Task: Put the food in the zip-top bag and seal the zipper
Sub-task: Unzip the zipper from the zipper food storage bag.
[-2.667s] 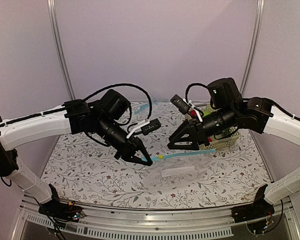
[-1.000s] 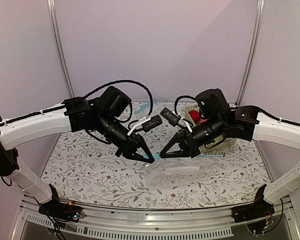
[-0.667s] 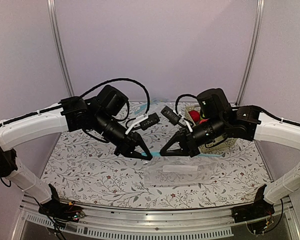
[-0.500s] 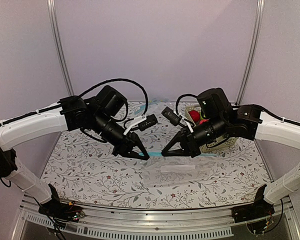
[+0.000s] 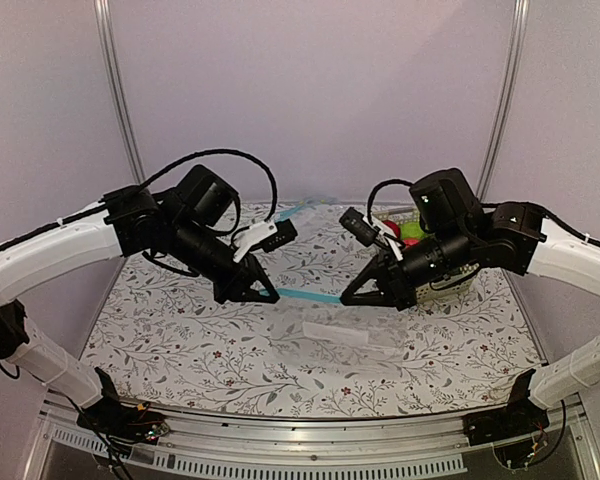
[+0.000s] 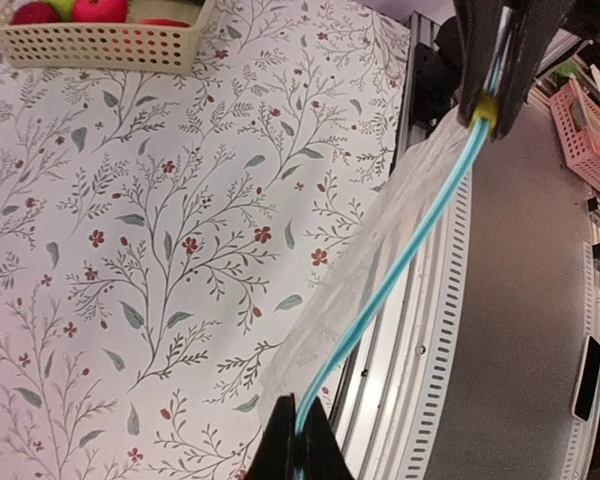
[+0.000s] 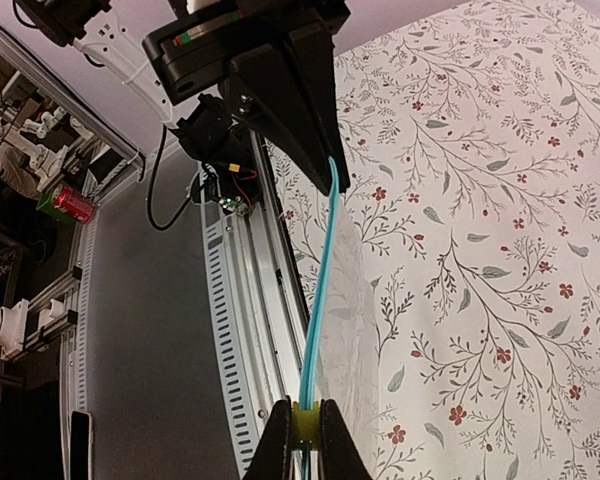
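Observation:
The zip-top bag (image 5: 335, 336) hangs clear and flat above the floral table, held by its light blue zipper (image 5: 308, 296). My left gripper (image 5: 273, 294) is shut on the zipper's left end. In the left wrist view the left gripper (image 6: 298, 440) pinches the zipper (image 6: 400, 260) edge-on. My right gripper (image 7: 302, 440) is shut on the small yellow slider (image 7: 302, 425) on the zipper (image 7: 320, 290); from above the right gripper (image 5: 344, 299) is at the strip's right end. Red food (image 6: 100, 8) lies in the basket (image 6: 100, 45).
The cream slotted basket (image 5: 462, 282) stands at the back right behind my right arm, with red and green pieces (image 5: 412, 228) in it. The table's near metal rail (image 7: 250, 300) runs just below the bag. A white label (image 5: 336, 335) shows through the bag.
The two grippers have drawn apart, the left going left and back, the right going right. More of the blue zipper now shows stretched between them, and the bag has shifted left.

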Controlling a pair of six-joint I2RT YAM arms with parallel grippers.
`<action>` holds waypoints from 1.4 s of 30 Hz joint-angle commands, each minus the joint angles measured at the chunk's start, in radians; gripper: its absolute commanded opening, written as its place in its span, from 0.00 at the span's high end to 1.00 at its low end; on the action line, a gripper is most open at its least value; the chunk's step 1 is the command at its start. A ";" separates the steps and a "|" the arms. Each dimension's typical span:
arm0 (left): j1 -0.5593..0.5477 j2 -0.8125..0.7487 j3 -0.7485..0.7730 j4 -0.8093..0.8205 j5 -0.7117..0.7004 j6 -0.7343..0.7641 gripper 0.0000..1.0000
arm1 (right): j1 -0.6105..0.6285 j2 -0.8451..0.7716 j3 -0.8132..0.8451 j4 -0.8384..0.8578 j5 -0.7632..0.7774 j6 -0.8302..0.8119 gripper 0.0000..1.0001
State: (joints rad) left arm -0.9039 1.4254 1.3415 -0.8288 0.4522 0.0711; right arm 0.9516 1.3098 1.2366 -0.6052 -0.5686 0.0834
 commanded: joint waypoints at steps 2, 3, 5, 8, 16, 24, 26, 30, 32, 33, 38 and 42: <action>0.054 -0.032 -0.029 -0.088 -0.176 0.020 1.00 | -0.021 -0.064 0.024 -0.141 0.048 -0.023 1.00; 0.059 -0.036 -0.032 -0.089 -0.184 0.023 1.00 | -0.024 -0.070 0.022 -0.148 0.056 -0.025 1.00; 0.066 -0.049 -0.036 -0.088 -0.204 0.029 1.00 | -0.028 -0.087 0.017 -0.162 0.071 -0.024 1.00; 0.077 -0.060 -0.039 -0.089 -0.229 0.043 1.00 | -0.033 -0.105 0.012 -0.178 0.085 -0.017 1.00; 0.086 -0.072 -0.042 -0.104 -0.316 0.077 1.00 | -0.034 -0.145 -0.011 -0.218 0.112 0.005 1.00; 0.086 -0.070 -0.039 -0.092 -0.334 0.092 1.00 | -0.035 -0.168 -0.014 -0.241 0.128 0.021 1.00; 0.077 -0.069 -0.040 -0.084 -0.324 0.112 1.00 | -0.035 -0.169 -0.009 -0.240 0.126 0.024 0.92; -0.050 -0.060 -0.055 -0.037 -0.402 0.194 1.00 | -0.035 -0.165 -0.003 -0.199 0.123 0.053 0.49; -0.110 -0.046 -0.051 -0.011 -0.447 0.223 1.00 | -0.033 -0.162 -0.004 -0.178 0.151 0.071 0.41; -0.127 -0.036 -0.046 -0.005 -0.448 0.231 1.00 | -0.033 -0.158 -0.011 -0.166 0.168 0.074 0.39; -0.169 0.017 -0.029 0.022 -0.448 0.254 1.00 | -0.002 -0.159 -0.079 -0.037 0.297 0.125 0.35; -0.183 0.051 -0.033 0.048 -0.448 0.263 1.00 | 0.024 -0.152 -0.143 0.060 0.320 0.142 0.36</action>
State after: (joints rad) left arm -1.0698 1.4418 1.3018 -0.8204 0.0250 0.3042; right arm 0.9470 1.1568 1.1473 -0.6609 -0.3149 0.1883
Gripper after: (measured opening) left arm 0.007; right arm 0.645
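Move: The right hand pinches the yellow slider; the zipper's right end, where the slider is being taken, lies about 10 cm to this hand's right, 1 cm back and 3 cm lower. The left hand, already gripping the zipper's left end, is some 15 cm to the right hand's left and 2 cm farther out. The food basket stands about 25 cm ahead of the right hand, 22 cm to its right and 16 cm below. From the left hand the slider lies roughly 15 cm right, 2 cm back and about level. Outward to the robot's right by about 4 cm, the right hand draws the pinched slider along the zipper while the left hand keeps its pinch and pulls the other end about 5 cm forward and left. The right fingers then open wide and let go, easing slightly forward; the left hand swings back and right, sinks about 3 cm and turns its fingers more steeply down and forward. ##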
